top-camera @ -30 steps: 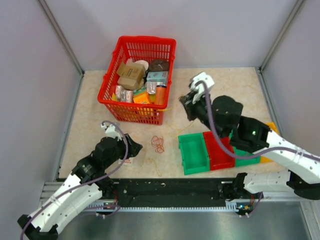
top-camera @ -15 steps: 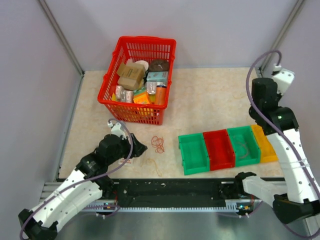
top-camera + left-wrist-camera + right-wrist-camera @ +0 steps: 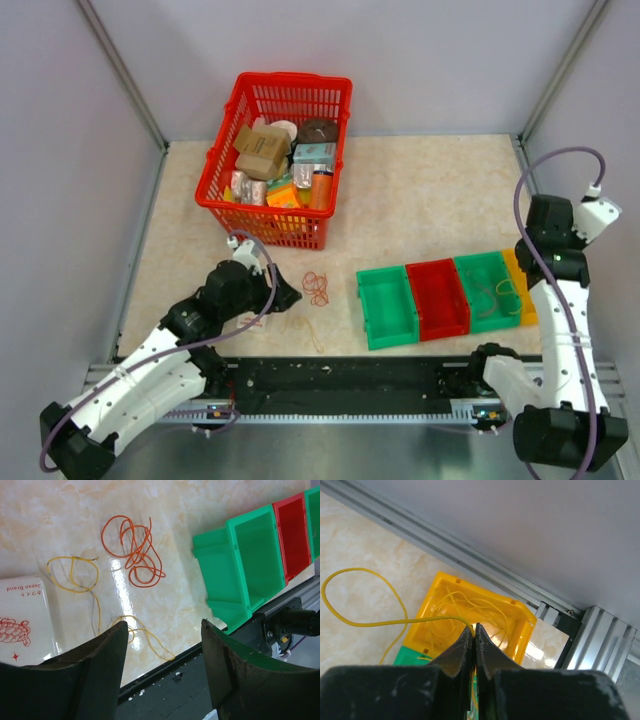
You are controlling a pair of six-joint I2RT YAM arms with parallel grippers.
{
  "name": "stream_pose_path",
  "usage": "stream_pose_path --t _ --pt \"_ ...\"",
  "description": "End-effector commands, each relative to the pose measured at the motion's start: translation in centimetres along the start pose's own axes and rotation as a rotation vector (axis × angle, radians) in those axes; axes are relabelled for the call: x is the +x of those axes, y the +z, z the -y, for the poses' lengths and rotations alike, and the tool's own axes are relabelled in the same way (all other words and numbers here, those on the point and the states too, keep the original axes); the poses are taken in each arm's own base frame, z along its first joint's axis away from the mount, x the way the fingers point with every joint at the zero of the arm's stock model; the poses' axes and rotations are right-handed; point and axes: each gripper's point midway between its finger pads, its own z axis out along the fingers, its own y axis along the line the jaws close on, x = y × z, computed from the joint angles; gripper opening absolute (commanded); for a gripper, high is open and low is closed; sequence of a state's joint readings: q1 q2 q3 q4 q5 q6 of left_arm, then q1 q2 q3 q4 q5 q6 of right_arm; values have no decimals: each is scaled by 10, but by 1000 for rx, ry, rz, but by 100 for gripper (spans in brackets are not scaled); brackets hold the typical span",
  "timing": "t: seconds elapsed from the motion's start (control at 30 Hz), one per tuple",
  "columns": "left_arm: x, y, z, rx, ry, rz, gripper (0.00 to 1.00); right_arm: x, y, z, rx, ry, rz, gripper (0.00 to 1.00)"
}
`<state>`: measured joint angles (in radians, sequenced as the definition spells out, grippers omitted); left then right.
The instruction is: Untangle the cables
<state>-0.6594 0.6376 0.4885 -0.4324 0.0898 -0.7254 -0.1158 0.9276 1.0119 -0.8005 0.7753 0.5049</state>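
The cables lie loose on the marble table: an orange tangle (image 3: 135, 550) (image 3: 317, 288) and thin yellow loops (image 3: 75, 572) nearer the front edge. My left gripper (image 3: 164, 625) (image 3: 285, 297) hovers open just left of the tangle, nothing between its fingers. My right gripper (image 3: 474, 626) is at the far right, raised over the yellow bin (image 3: 445, 577), and shut on one yellow cable (image 3: 395, 623). That cable loops out to the left over the table. More yellow wire lies coiled inside the yellow bin.
A red basket (image 3: 280, 100) full of groceries stands at the back. A row of green (image 3: 385, 305), red (image 3: 437, 297), green (image 3: 487, 290) and yellow bins sits front right. A white card box (image 3: 20, 615) lies beside the left gripper. A black rail (image 3: 340, 385) runs along the front edge.
The right arm swung from the middle of the table to the far right, over the yellow bin. The left gripper edged right toward the orange tangle.
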Motion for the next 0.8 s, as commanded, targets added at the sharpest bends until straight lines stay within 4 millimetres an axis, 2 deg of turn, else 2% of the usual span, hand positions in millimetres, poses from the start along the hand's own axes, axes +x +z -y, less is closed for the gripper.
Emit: stream_pose_path --t 0.0,0.07,0.13,0.23,0.27,0.4,0.63,0.77 --pt "-21 -9 25 97 31 69 64 -12 15 8 -5 127 118 0" --pt "-21 -10 29 113 33 64 64 -10 23 11 1 146 123 0" --pt "-23 -12 32 120 39 65 64 -17 26 9 -23 164 130 0" --pt "-26 -15 34 122 51 71 64 -43 21 0 -61 149 156 0" --pt "-27 -15 34 117 50 74 64 -57 16 -2 -76 152 175 0" --pt "-30 -16 37 119 59 73 64 -81 12 -5 -77 125 206 0" --pt "-33 -19 44 137 59 70 64 -95 27 -21 -97 -4 248 0" --pt "-34 -21 45 131 76 60 64 -80 34 -30 -133 2 209 0"
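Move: The yellow cable hangs from the right hand's shut fingers; the yellow bin lies almost straight under them, about 21 cm down, some 2 cm ahead and 1 cm to the right. The nearer green bin sits about 11 cm left of that hand and 1 cm ahead, the red bin some 23 cm left and level, both as low. From the left hand the yellow bin is about 56 cm right, 7 cm ahead and 11 cm down. Still pinching the yellow cable, right hand dips rightward, then climbs about 8 cm and forward; left rises. ##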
